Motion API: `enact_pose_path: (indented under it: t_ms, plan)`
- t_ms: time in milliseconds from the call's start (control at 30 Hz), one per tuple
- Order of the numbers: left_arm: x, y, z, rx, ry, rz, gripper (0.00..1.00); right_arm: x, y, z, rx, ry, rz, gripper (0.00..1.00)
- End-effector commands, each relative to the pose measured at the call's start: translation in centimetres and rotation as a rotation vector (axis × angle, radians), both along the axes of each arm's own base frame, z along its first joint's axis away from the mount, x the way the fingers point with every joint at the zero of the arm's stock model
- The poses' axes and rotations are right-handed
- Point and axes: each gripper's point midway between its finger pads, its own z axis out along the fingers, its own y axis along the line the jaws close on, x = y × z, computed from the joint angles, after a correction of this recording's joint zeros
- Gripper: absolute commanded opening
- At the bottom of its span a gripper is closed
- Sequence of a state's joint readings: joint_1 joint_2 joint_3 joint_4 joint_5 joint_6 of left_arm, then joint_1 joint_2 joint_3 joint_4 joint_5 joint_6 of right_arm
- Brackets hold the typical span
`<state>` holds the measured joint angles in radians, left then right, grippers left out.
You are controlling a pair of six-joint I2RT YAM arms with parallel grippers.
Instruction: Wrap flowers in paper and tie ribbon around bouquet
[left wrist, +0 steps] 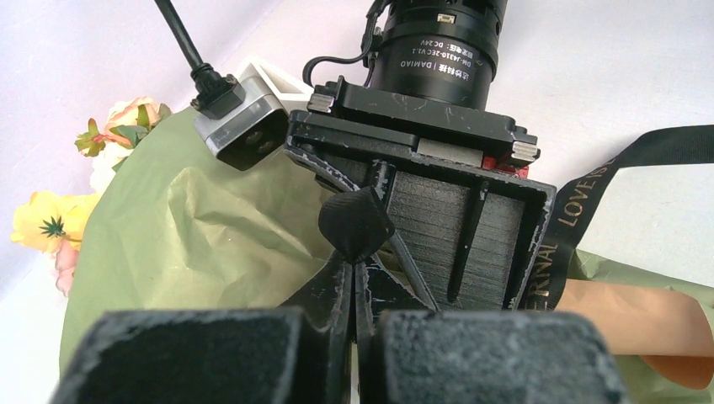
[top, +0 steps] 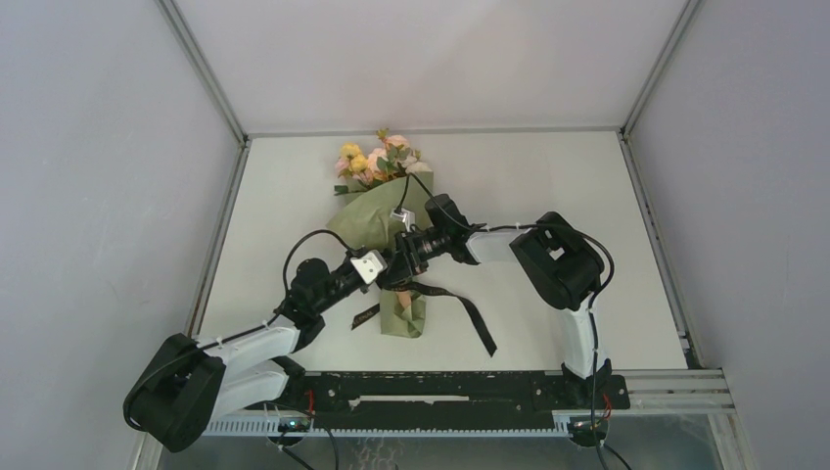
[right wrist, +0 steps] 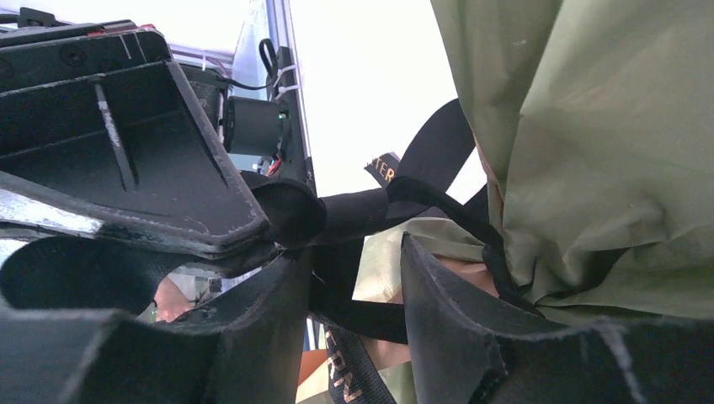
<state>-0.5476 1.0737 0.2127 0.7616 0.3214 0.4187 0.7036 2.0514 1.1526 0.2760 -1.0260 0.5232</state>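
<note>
The bouquet lies on the white table, its flowers (top: 377, 157) pointing to the far side and the olive-green paper (top: 377, 217) wrapped round the stems. A black ribbon (top: 470, 313) crosses the cone's narrow part and trails off to the right. My left gripper (left wrist: 360, 278) is shut, pinching a fold of the ribbon (left wrist: 355, 223) that bulges past its tips. My right gripper (right wrist: 358, 252) faces it from the other side with its jaws apart, ribbon (right wrist: 421, 168) strands crossing the gap beside the paper (right wrist: 606, 151). Both grippers meet over the cone (top: 396, 257).
Peach lining (left wrist: 623, 307) shows at the cone's lower end. The lettered ribbon tail (left wrist: 589, 194) drapes over the paper. Grey walls and metal posts (top: 210, 88) enclose the table (top: 548, 186). The right arm's elbow (top: 558, 259) stands to the right, a black rail (top: 440, 387) at the near edge.
</note>
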Motion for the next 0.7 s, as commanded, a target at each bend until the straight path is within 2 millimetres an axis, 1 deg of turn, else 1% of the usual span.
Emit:
enact_pose_path:
  t_ms: [0,133,200,300,600,667]
  plan:
    - [-0.3,-0.2,0.3,-0.011,-0.027,-0.019,0.0,-0.3,-0.1,1.4,0.018,-0.049,0.02,0.51]
    - [-0.4,-0.2,0.3,-0.012,-0.024,-0.022,0.0,0.0,-0.1,1.7,0.022,-0.056,0.011,0.48]
    - [-0.3,-0.2,0.3,-0.014,-0.024,-0.02,0.0,0.0,0.0,1.6,0.018,-0.056,0.009,0.43]
    - [-0.3,-0.2,0.4,-0.013,-0.026,-0.018,0.0,0.0,-0.2,1.3,0.0,-0.042,0.0,0.25]
    - [-0.4,-0.1,0.4,-0.017,-0.024,-0.016,0.0,0.8,-1.0,1.9,0.004,-0.043,-0.02,0.0]
    - [-0.4,-0.1,0.3,-0.016,-0.02,-0.016,0.0,0.7,-1.0,2.1,0.009,-0.041,-0.014,0.0]
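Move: The ribbon strand running under the left gripper lies almost at the right fingertips, about 2 cm to the hand's left and 1 cm lower. The narrow waist of the green paper is roughly 4 cm ahead, 2 cm left and 4 cm down; the paper's stem end is some 9 cm back and 2 cm right, about 6 cm down. For the left hand, the strand is about 1 cm ahead, 1 cm left and 5 cm below. With the left hand keeping its pinch on the ribbon and holding still, the right fingers close from half open to fully shut at the ribbon strand below it; whether the strand is caught between them can't be seen. The right hand eases down and to its right meanwhile, about 1 cm each way, barely turning. ##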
